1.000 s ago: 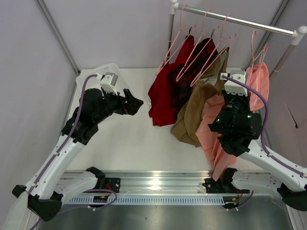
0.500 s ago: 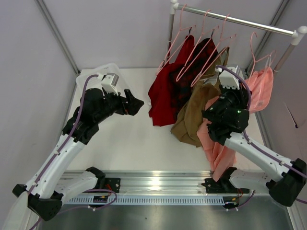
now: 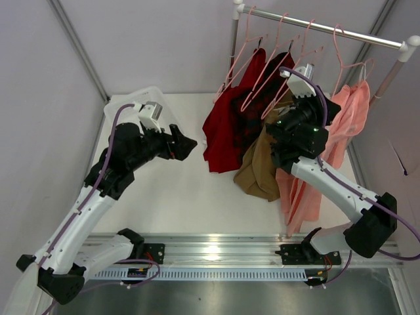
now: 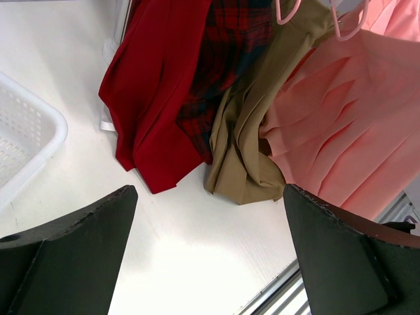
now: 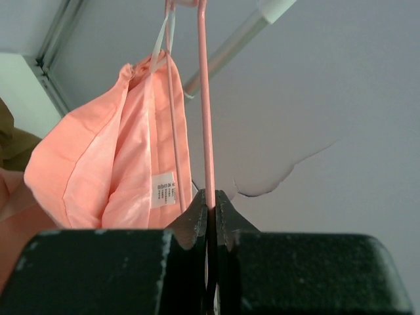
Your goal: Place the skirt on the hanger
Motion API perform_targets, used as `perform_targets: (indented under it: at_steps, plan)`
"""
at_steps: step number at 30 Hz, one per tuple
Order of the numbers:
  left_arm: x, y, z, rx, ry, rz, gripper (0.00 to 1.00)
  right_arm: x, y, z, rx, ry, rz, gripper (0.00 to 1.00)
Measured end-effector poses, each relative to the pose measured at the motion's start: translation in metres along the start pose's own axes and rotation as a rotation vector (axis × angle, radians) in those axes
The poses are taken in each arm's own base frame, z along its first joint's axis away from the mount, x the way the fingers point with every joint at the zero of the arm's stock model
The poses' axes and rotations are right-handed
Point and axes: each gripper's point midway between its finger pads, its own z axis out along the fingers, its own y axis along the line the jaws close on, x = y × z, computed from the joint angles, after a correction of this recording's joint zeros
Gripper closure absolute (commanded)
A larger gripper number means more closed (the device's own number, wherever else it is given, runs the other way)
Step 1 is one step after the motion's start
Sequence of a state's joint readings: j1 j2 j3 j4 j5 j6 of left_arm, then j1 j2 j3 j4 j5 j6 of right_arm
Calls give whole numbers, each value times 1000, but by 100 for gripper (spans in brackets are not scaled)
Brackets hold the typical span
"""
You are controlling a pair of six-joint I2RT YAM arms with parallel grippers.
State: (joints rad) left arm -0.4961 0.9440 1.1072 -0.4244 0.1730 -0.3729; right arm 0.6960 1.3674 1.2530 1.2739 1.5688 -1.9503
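Observation:
The salmon-pink skirt (image 3: 343,121) hangs from the pale-pink hanger (image 3: 339,49) at the right end of the rail, its hem trailing down to the table. My right gripper (image 3: 319,98) is raised beside it and shut on a thin rod of the hanger (image 5: 205,98). The right wrist view shows the jaws (image 5: 210,200) closed on that rod, with the skirt's waist and label (image 5: 105,170) to their left. My left gripper (image 3: 187,141) is open and empty over the table's left middle. In the left wrist view it (image 4: 210,256) faces the red, plaid and tan garments.
The silver rail (image 3: 328,27) crosses the back right. A dark red garment (image 3: 223,131), a plaid one (image 4: 230,52) and a tan-brown one (image 3: 262,164) hang from it on other pink hangers. A white basket (image 3: 121,102) sits at the back left.
My right gripper has moved back toward the rail with the hanger; the hook now stands up at the rail. The left arm has barely moved.

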Motion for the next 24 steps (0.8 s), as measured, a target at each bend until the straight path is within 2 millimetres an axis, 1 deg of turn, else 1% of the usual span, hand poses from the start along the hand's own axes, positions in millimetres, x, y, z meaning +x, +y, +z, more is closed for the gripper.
perform_targets:
  at_steps: [6,8,11,16,18,24]
  plan:
    - [-1,-3,-2,17,-5,1,1,-16,-22,4,14,11,91,100]
    - [-2,-4,-3,20,-9,2,1,-19,-25,8,27,22,113,100]
    - [-3,-5,-4,24,-15,3,1,-30,-21,13,44,35,123,100]
    - [-5,-6,-6,28,-27,6,1,-49,-5,18,55,44,121,100]
    - [-7,-6,-7,30,-31,6,1,-54,-4,18,56,44,133,100]
    - [-7,-6,-8,31,-35,5,1,-54,-6,22,66,52,147,100]
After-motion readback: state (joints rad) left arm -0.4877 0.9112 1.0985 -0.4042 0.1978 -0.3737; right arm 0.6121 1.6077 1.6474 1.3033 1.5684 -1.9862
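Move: The free stretch of rail that the hanger in the right hand is taken to lies about 12 cm straight ahead of that hand and some 15 cm higher. The rail's right end is about 10 cm ahead and 11 cm to the right, at the same height; the brown garment hangs roughly 14 cm to the left and 5 cm farther out, its middle 20 cm lower. From the left hand, that stretch is about 14 cm ahead, 49 cm right and 26 cm up. The pink hanger with the skirt on it, still pinched in the right hand's shut fingers, is raised first, mostly straight up, then carried forward towards the rail while still creeping higher, some 4 cm each way. Meanwhile the wrist rolls slightly, under 10 degrees, tipping the hanger's top back and to the right, and the hand then slows almost to a stop. ##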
